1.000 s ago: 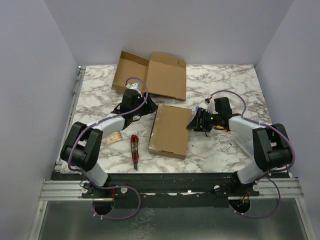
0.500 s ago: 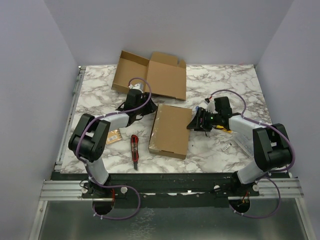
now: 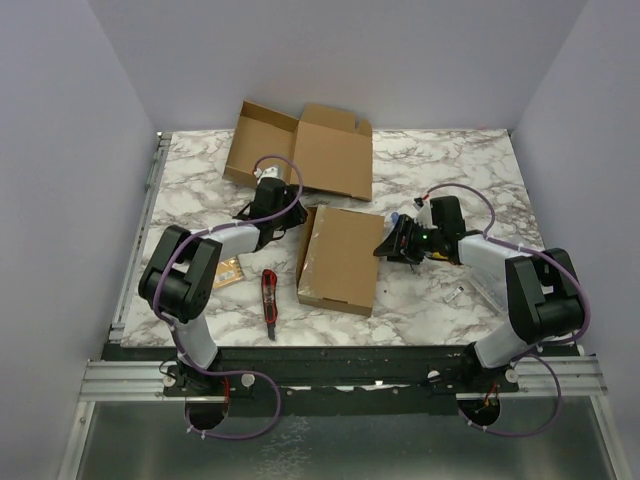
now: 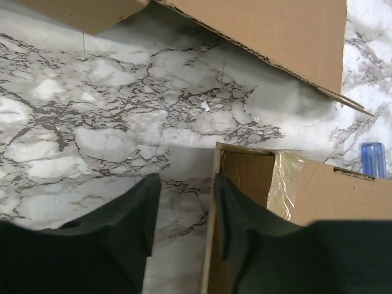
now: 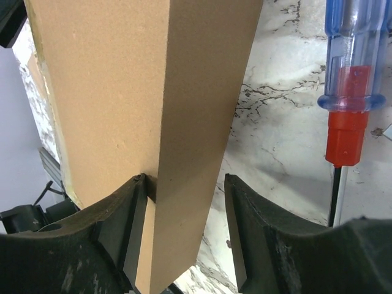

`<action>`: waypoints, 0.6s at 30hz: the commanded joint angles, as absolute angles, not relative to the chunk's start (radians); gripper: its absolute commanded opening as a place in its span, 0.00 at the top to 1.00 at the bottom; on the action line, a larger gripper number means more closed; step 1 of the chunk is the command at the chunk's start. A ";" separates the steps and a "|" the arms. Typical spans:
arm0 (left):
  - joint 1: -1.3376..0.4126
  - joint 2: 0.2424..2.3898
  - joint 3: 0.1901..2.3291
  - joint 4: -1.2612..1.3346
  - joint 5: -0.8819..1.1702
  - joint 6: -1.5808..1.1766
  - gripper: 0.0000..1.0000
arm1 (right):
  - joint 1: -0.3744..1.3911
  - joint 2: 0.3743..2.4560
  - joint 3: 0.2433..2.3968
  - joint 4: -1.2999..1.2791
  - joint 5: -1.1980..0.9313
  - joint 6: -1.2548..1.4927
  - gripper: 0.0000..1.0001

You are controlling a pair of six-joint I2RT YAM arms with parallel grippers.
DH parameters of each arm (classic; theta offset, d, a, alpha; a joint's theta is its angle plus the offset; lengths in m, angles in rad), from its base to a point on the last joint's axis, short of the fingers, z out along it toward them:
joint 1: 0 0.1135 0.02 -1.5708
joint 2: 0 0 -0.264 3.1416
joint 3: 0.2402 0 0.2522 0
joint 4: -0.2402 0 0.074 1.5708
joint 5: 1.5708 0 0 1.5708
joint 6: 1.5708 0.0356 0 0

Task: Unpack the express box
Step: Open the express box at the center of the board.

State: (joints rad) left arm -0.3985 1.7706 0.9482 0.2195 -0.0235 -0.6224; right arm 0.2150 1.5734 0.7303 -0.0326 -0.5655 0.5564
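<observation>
The express box [image 3: 340,258] is a flat brown carton lying in the middle of the table, with clear tape [image 4: 283,180] along its left side. My left gripper [image 3: 291,216] is at the box's far left corner. In the left wrist view the left gripper [image 4: 184,208] stands open and straddles the box's cardboard edge [image 4: 211,245], which lies against the right finger. My right gripper [image 3: 391,246] is at the box's right side. In the right wrist view the right gripper [image 5: 187,202] is open, one finger on the top face and marble showing beside the other.
An opened, flattened carton [image 3: 300,150] lies at the back. A red utility knife [image 3: 269,303] and a small card [image 3: 228,272] lie left of the box. A blue-handled screwdriver [image 5: 349,79] lies right of the box, under my right arm. A small bit [image 3: 455,293] lies near the right.
My left gripper has come down at the box's far left corner and its jaws have narrowed. The right gripper has hardly moved.
</observation>
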 commanded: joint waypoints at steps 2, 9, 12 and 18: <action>-0.410 1.718 0.971 0.124 0.054 -0.569 0.40 | 0.199 1.605 0.748 -0.157 -0.429 0.446 0.42; -0.411 1.415 0.812 0.055 0.207 -0.566 0.22 | 0.209 1.474 0.753 -0.222 -0.423 0.407 0.29; -0.428 1.281 0.688 0.037 0.251 -0.603 0.22 | 0.244 1.418 0.744 -0.260 -0.433 0.405 0.23; -0.477 1.065 0.497 0.016 0.216 -0.662 0.26 | 0.300 1.350 0.679 -0.271 -0.477 0.447 0.19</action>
State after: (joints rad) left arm -0.4488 1.1431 0.5858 0.0711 0.1955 -0.6163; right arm 0.2741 1.3869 0.7322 -0.2195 -0.4633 0.4366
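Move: The left hand straddles the express box's left wall at its far corner, one finger inside; the box's middle lies about 10 cm to its right, 12 cm back and 3 cm below. The utility knife is some 22 cm back and 8 cm left, the carton's flat lid 15 cm ahead and 8 cm right. From the right hand at the opposite edge, the box's middle is about 10 cm left and 2 cm back; the blue screwdriver is 5 cm ahead, 4 cm right. The left fingers come off the box's left wall as they spread wide, and the hand backs off about 14 cm along that side towards the near end, rising over 8 cm before dipping slightly and turning some 15 degrees clockwise. The right fingers also open wider and lift off the box's right edge, edging right, then back and up 2 to 3 cm. ##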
